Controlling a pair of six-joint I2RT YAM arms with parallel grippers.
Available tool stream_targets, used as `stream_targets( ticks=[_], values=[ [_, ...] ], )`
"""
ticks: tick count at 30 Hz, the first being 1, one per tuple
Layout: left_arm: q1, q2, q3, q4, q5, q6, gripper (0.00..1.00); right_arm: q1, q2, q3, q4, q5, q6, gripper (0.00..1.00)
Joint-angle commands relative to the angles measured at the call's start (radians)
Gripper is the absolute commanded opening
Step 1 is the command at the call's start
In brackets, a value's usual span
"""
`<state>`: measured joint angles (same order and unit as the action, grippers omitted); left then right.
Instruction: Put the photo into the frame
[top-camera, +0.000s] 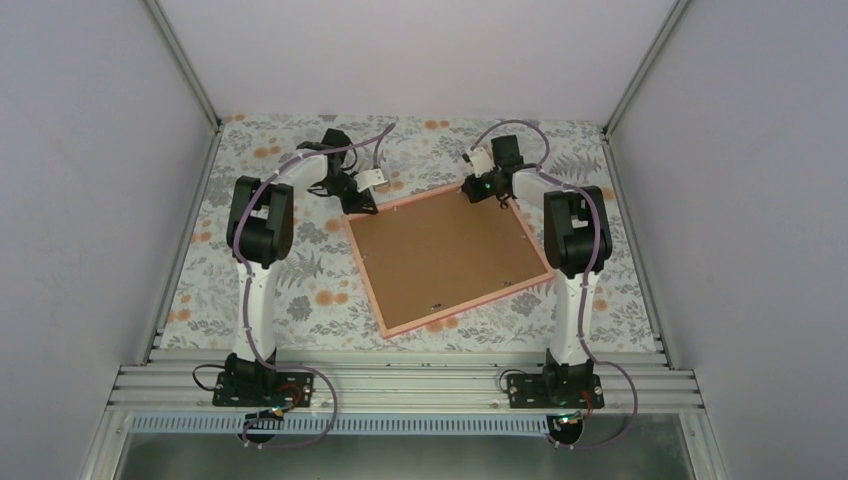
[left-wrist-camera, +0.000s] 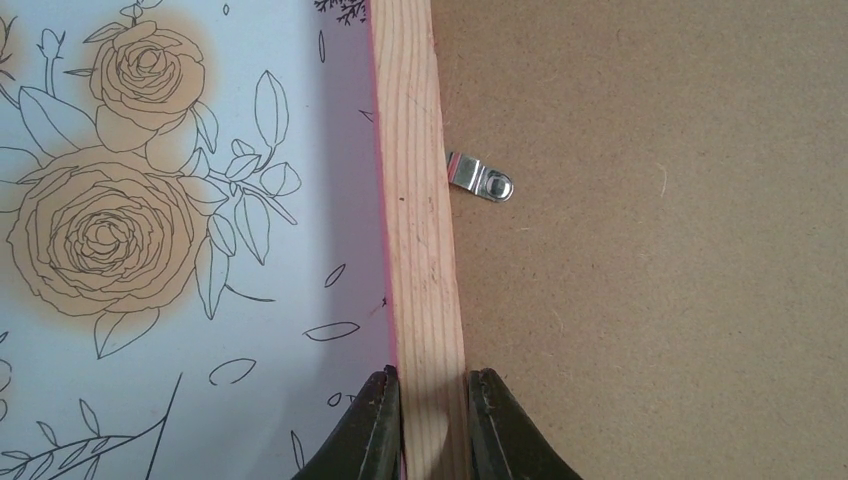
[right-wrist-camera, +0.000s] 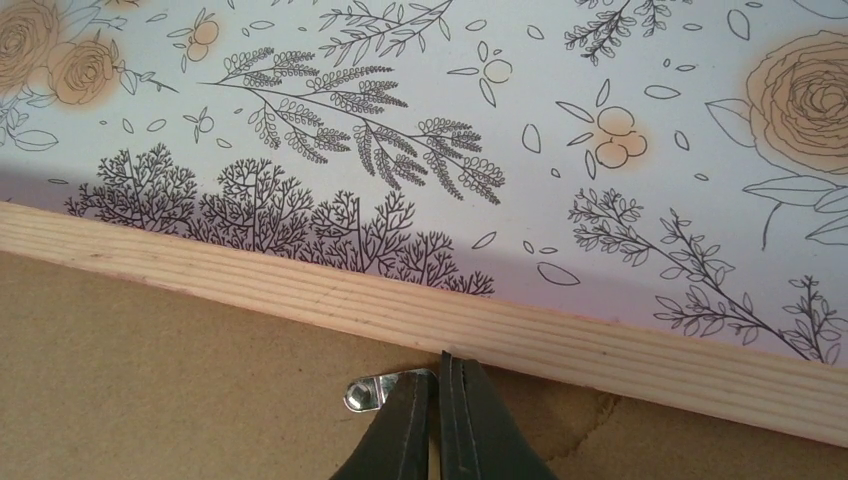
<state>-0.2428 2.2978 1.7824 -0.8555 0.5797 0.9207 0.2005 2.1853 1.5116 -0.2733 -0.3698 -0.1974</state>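
The frame (top-camera: 468, 305) lies back up in the middle of the table, its pale wooden back rail showing with a thin pink edge. A brown backing board (top-camera: 445, 255) fills it. The photo is hidden. My left gripper (top-camera: 362, 208) is at the frame's far left corner; in the left wrist view it (left-wrist-camera: 433, 385) is shut on the rail (left-wrist-camera: 418, 200), one finger on each side. My right gripper (top-camera: 497, 197) is at the far right edge. In the right wrist view it (right-wrist-camera: 438, 365) is shut, its tips against the rail (right-wrist-camera: 300, 285) and overlapping a small metal tab (right-wrist-camera: 372, 390) on the board.
Another metal tab (left-wrist-camera: 480, 178) lies on the backing board (left-wrist-camera: 650, 250) beside the rail. A floral tablecloth (top-camera: 300, 280) covers the table. Grey enclosure walls stand on both sides and at the back, with a metal rail (top-camera: 400, 385) along the near edge.
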Motion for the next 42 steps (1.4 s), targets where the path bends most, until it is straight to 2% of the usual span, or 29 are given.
stream_targets(
  ticks=[1, 11, 21, 26, 32, 34, 42],
  values=[
    [-0.016, 0.072, -0.026, -0.073, -0.035, 0.076, 0.13, -0.008, 0.055, 0.043, -0.023, 0.033, -0.016, 0.06],
    [-0.022, 0.074, -0.023, -0.075, -0.034, 0.084, 0.13, 0.032, 0.073, 0.090, -0.116, -0.073, -0.069, 0.06],
    [-0.033, 0.063, -0.046, -0.081, -0.041, 0.113, 0.13, 0.061, 0.167, 0.209, -0.182, -0.130, 0.016, 0.06],
    [-0.034, 0.058, -0.051, -0.080, -0.043, 0.117, 0.13, 0.060, 0.158, 0.202, -0.177, -0.204, 0.018, 0.09],
    [-0.013, 0.058, -0.040, -0.075, -0.012, 0.052, 0.13, 0.008, 0.089, 0.182, -0.161, -0.208, 0.018, 0.12],
    [-0.001, 0.051, -0.049, -0.059, -0.010, 0.013, 0.13, -0.017, 0.053, 0.173, -0.162, -0.210, 0.016, 0.15],
    [0.041, 0.045, -0.041, 0.013, -0.023, -0.124, 0.16, -0.092, -0.076, 0.101, -0.198, -0.185, -0.033, 0.41]
  ],
)
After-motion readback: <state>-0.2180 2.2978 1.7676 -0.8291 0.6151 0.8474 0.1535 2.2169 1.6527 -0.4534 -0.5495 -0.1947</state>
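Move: Right at the nearly shut right fingertips is the free end of a metal clip on the backing board; the clip's middle lies about 2 cm left, 1 cm back and 1 cm below. The frame's far right corner is roughly 7 cm right and 4 cm ahead, another far-rail clip some 19 cm left and 7 cm back. From the left hand, which already grips the far rail, the aimed-at clip is about 22 cm right and 6 cm ahead. Sweeping left about 3.5 cm along the inner side of the far rail, the right hand pushes the clip's free end round with its nearly closed fingertips, then backs off to the right, rising some 2 cm as the fingers open to about a third. Meanwhile the left hand keeps its pinch on the rail. ##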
